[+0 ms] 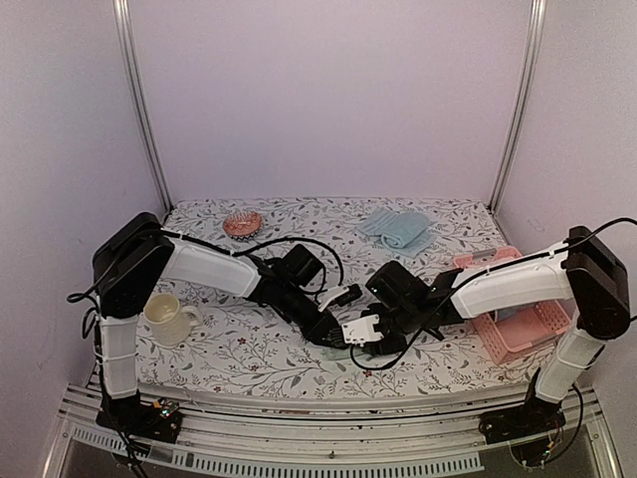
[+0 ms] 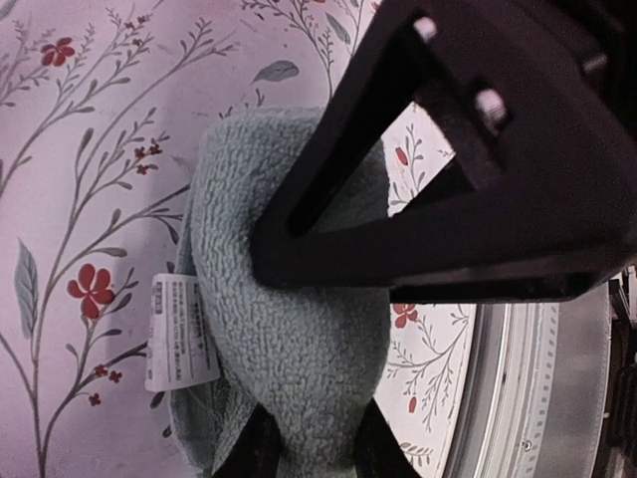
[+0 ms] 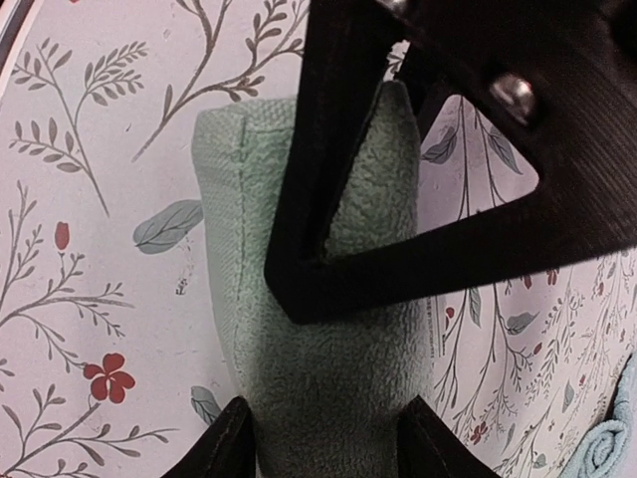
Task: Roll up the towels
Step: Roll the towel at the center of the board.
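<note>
The pale green towel [image 1: 336, 352] lies bunched into a thick roll near the table's front middle, and both grippers meet over it. In the left wrist view my left gripper [image 2: 311, 443] is shut on the green towel [image 2: 289, 329], squeezing the roll's near end; a white label [image 2: 179, 334] hangs at its side. In the right wrist view my right gripper [image 3: 323, 443] is around the towel's [image 3: 328, 358] other end, its fingers part open and not yet closed on it. The light blue towel [image 1: 398, 229] lies loosely folded at the back of the table, its edge also showing in the right wrist view [image 3: 609, 443].
A pink basket [image 1: 518, 319] stands at the right under the right arm. A cream mug [image 1: 169, 319] sits front left, and a small orange-pink round object [image 1: 242, 224] back left. The metal front rail [image 2: 537, 398] runs close to the green towel.
</note>
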Robot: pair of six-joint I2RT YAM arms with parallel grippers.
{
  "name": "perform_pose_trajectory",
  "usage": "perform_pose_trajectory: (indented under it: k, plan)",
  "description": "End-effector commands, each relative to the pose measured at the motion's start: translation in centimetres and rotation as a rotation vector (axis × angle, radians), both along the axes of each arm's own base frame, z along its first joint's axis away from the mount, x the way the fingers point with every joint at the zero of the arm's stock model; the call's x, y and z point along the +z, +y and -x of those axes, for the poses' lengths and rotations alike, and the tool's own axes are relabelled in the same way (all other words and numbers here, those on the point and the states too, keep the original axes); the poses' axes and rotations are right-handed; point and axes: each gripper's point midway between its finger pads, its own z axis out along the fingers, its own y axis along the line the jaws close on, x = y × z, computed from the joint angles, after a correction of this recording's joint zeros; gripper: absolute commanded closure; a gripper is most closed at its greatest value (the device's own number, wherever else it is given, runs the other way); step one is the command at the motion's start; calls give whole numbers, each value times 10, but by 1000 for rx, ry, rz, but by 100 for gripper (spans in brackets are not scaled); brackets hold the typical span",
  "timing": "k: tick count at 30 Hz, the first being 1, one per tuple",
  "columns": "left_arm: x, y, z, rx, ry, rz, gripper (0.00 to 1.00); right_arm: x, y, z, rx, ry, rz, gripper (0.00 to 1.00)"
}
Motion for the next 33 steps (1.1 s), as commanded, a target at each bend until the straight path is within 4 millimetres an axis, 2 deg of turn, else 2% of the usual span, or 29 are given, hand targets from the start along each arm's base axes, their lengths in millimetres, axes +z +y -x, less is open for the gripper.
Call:
perform_pose_trajectory:
  k: [1,5,12,14,18,21,24,28,33]
  plan:
    - [-39,26,13,21,97,-150,83,-25,3,4,11,34,52,50]
    - [-36,24,9,27,89,-141,83,-43,1,3,-1,49,98,55]
    - [-24,26,3,49,71,-121,82,-63,-8,9,30,68,168,79]
    - [-22,27,1,59,64,-120,81,-66,-10,13,40,91,186,80]
    - [-19,32,-3,83,39,-125,67,-70,-12,24,64,157,205,86]
    - [-15,40,-8,122,-10,-138,56,-71,-13,36,80,231,223,88]
    - [6,47,-12,164,-73,-111,45,-71,-16,46,85,300,250,90]
    - [13,64,-14,240,-112,-125,43,-72,-20,51,75,333,270,92]
    - [17,92,-20,350,-137,-160,43,-61,-18,49,69,324,254,94]
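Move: Between the two hands lies the rolled green towel, its middle roughly 3 cm to the right of the left hand, which already pinches it, and 3 cm to the left of and 2 cm below the right hand, whose open fingers straddle it. From the right hand, the basket is some 28 cm right and 7 cm ahead, the blue towel about 11 cm right and 30 cm ahead. The mug stands about 31 cm left of the left hand and 3 cm ahead. Sinking about 1 cm and edging forward and left, the right hand closes its fingers on the green roll's right part, then carries on left and slightly back, about 4 cm left in all, with the roll pinched. The left hand first creeps a little forward and left with its grip kept, then opens, lets go and slides off past the roll's left end, about 7 cm left and finally rising slightly. ##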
